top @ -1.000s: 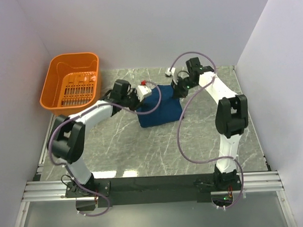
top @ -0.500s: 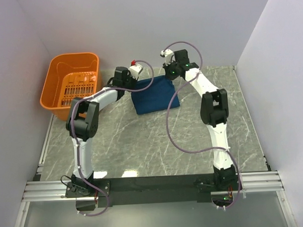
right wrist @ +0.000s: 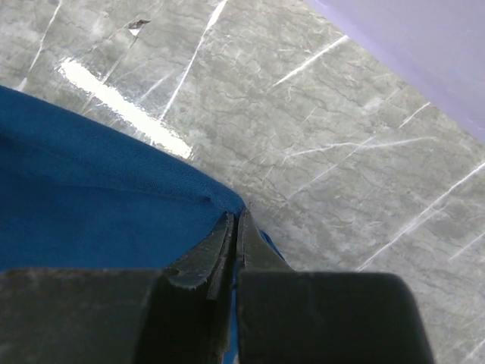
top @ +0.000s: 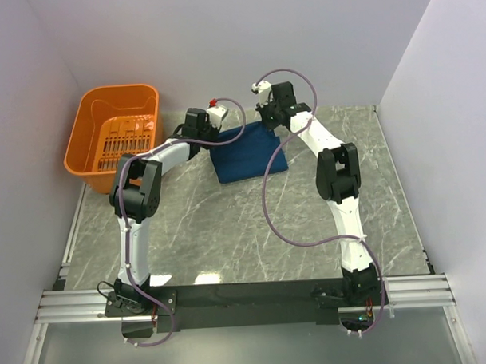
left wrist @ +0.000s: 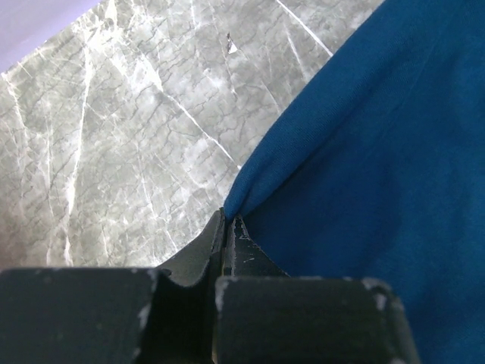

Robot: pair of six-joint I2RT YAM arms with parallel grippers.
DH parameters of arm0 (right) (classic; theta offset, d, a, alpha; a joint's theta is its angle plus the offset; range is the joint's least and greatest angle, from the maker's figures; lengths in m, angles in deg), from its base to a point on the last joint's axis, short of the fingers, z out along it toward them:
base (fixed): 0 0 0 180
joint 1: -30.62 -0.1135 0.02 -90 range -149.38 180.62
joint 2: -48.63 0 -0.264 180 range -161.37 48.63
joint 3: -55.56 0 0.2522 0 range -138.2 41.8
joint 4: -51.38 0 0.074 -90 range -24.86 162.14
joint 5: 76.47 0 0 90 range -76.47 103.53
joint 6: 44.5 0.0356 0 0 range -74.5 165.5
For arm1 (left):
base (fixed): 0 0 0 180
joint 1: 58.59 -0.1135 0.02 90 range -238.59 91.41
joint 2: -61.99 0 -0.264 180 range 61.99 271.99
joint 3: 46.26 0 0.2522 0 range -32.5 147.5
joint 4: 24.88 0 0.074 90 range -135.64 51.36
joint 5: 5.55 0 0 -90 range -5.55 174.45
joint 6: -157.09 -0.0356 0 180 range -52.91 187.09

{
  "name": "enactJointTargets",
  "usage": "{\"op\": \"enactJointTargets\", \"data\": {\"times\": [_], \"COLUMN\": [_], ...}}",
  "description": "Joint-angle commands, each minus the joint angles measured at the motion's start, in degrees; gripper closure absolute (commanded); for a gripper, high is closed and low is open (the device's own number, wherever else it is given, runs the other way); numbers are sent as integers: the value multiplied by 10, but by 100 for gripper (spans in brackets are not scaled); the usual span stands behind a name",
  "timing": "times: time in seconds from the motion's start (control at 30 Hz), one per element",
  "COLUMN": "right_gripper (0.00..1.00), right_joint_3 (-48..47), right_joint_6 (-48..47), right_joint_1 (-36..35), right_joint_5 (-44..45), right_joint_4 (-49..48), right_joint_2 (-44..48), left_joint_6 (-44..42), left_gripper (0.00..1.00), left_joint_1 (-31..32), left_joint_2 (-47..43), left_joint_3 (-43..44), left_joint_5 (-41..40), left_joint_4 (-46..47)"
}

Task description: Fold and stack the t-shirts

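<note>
A dark blue t-shirt [top: 248, 152] lies as a partly folded rectangle at the back middle of the marble table. My left gripper [top: 212, 132] pinches its far left corner. In the left wrist view the jaws [left wrist: 227, 220] are shut on a pointed tip of the blue t-shirt [left wrist: 364, 152]. My right gripper [top: 269, 123] holds the far right corner. Its jaws [right wrist: 236, 216] are shut on the hem of the t-shirt [right wrist: 91, 189]. Both corners sit near the back wall, the cloth stretched between them. No print shows.
An orange slotted basket [top: 116, 134] stands at the back left, close to the left arm's elbow. Purple cables loop over both arms. Grey walls enclose the table at the back and on both sides.
Both grippers carried the shirt's corners away from me toward the back wall. The cloth has shifted back and now lies flatter and more stretched between them.
</note>
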Motion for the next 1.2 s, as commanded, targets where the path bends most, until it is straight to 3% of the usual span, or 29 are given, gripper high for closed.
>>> {"op": "enactJointTargets", "data": {"times": [0.0, 0.33, 0.53, 0.83, 0.9, 0.97, 1.03, 1.17], "right_gripper": [100, 100, 100, 100, 91, 72, 55, 40], "right_joint_3": [-6, 71, 38, 75, 62, 39, 20, 15], "right_joint_6": [-3, 0, 8, 8, 11, 16, 24, 36], "right_joint_1": [1, 12, 11, 13, 12, 11, 10, 12], "right_joint_5": [20, -21, -7, 8, 14, 22, 33, 60], "right_joint_4": [-34, -56, -36, -68, -64, -58, -57, -66], "right_joint_2": [17, 73, 55, 83, 71, 57, 52, 61], "left_joint_6": [11, 7, 5, 15, 18, 23, 37, 57], "left_gripper": [99, 99, 100, 99, 99, 97, 79, 48], "left_joint_1": [-2, -1, 0, 0, 0, 0, 0, 0], "left_joint_2": [-12, -84, -70, -57, -50, -37, -31, -39], "left_joint_3": [15, -37, -23, -7, 4, 22, 36, 55], "left_joint_5": [10, 33, 32, 30, 22, 6, -7, -27], "left_joint_4": [-8, 2, -25, -31, -41, -45, -47, -48]}}
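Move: The left hand still pinches the left end of the blue t-shirt's folded-over edge; its resting place lies about 2 cm back and 1 cm below. The right hand keeps the right end, whose place is roughly 1 cm back and 3 cm below. The folded shirt's middle lies about 4 cm back and 9 cm right of the left hand, some 8 cm back and 6 cm left of the right. The orange basket's middle stands about 22 cm left of the left hand and 1 cm farther out. Back a couple of centimetres, the left hand draws its pinched corner over the t-shirt, while the right lowers its corner about 3 cm, easing slightly back. Both pairs of fingers then open about halfway, letting go, and the hands lift off with a slight forward drift: the right by some 5 cm, the left by about 2 cm. ##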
